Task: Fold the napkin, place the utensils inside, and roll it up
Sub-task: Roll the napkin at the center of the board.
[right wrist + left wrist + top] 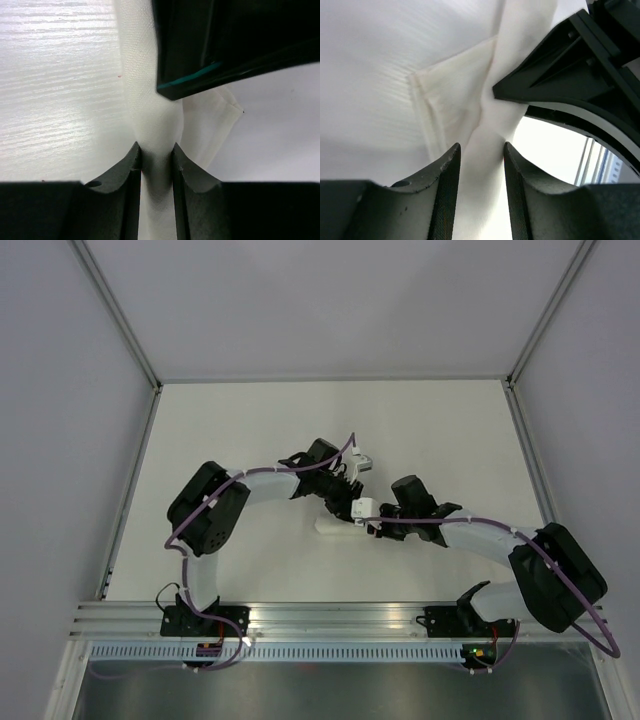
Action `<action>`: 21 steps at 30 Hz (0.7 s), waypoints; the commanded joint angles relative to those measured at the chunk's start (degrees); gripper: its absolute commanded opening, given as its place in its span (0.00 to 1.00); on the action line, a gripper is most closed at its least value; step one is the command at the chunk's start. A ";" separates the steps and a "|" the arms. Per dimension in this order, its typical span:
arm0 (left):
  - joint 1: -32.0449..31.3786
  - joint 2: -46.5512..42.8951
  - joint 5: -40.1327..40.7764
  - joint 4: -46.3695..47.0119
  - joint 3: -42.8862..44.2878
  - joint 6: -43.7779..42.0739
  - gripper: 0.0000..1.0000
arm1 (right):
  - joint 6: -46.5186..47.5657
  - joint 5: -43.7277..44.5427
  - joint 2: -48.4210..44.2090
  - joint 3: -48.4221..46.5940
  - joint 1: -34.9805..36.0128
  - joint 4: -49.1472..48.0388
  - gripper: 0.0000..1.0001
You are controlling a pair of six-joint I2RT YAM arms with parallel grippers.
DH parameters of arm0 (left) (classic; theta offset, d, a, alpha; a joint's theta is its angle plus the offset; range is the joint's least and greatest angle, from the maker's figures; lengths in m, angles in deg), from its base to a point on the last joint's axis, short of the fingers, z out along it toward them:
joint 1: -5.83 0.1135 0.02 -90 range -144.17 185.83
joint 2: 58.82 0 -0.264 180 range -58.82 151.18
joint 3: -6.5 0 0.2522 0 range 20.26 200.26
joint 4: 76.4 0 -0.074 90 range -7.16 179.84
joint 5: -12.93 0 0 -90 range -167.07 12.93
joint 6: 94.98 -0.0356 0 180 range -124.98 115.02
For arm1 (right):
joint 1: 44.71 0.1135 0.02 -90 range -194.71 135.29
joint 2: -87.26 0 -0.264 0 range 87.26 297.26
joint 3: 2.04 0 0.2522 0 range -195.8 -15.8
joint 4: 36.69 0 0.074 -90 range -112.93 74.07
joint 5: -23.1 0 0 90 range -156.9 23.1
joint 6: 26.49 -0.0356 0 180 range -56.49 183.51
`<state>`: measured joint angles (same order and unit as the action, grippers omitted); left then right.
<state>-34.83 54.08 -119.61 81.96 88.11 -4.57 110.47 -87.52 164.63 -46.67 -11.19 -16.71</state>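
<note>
The napkin [332,524] is a slim white roll on the table between both grippers. In the right wrist view my right gripper [156,150] is shut on the napkin [150,115], and the cloth narrows where the fingers pinch it. In the left wrist view the napkin [485,100] runs between the fingers of my left gripper [481,150] and fills the gap. No pinch shows there, so I cannot tell grip from loose contact. A loose hemmed flap [450,95] sticks out to the side. From above, the left gripper [341,502] and right gripper [376,524] nearly meet. The utensils are hidden.
The other arm's black finger crosses each wrist view close ahead, the right arm's [560,75] and the left arm's [215,45]. The white table [250,430] is walled at the back and both sides. A metal rail [330,615] runs along the near edge.
</note>
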 commanded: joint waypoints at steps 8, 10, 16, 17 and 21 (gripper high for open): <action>1.38 -18.84 23.36 20.51 -13.61 9.26 0.47 | 4.63 -7.32 10.61 -8.75 -4.34 18.54 0.11; 1.38 -22.01 29.23 26.31 -18.53 10.23 0.47 | 5.77 -8.64 13.51 -10.69 -5.21 20.93 0.11; 0.07 -35.46 42.27 42.74 -33.21 10.15 0.46 | 8.59 -11.62 23.70 -21.31 -6.88 32.43 0.11; -0.46 -37.82 44.54 43.73 -35.40 8.66 0.46 | 8.76 -11.89 25.97 -22.47 -7.23 33.32 0.11; -4.06 -40.82 50.71 48.13 -39.20 2.95 0.47 | 9.20 -12.86 30.73 -27.04 -8.82 36.40 0.11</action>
<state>-36.69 15.57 -76.95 120.60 50.89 2.57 116.65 -102.95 188.54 -74.12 -19.41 13.06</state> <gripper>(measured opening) 0.466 0.312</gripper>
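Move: The left hand stands over the rolled napkin with its fingers either side of it; the roll's middle is roughly 3 cm to its right, 1 cm back and 2 cm lower. The napkin's loose flap sticks out about 3 cm ahead and 3 cm to its right. For the right hand, already pinching the roll, that middle lies about 2 cm left and level fore and aft, and the flap roughly 4 cm ahead and 2 cm left. Up and out to the left, and somewhat forward, the half-open left hand comes away from the rolled napkin by about 15 cm, swinging counter-clockwise and levelling its fingers. The right hand keeps its pinch on the roll and tips its wrist forward over the fingers some 25 degrees, edging 1 or 2 cm forward towards the loose flap, to roll the napkin on. ##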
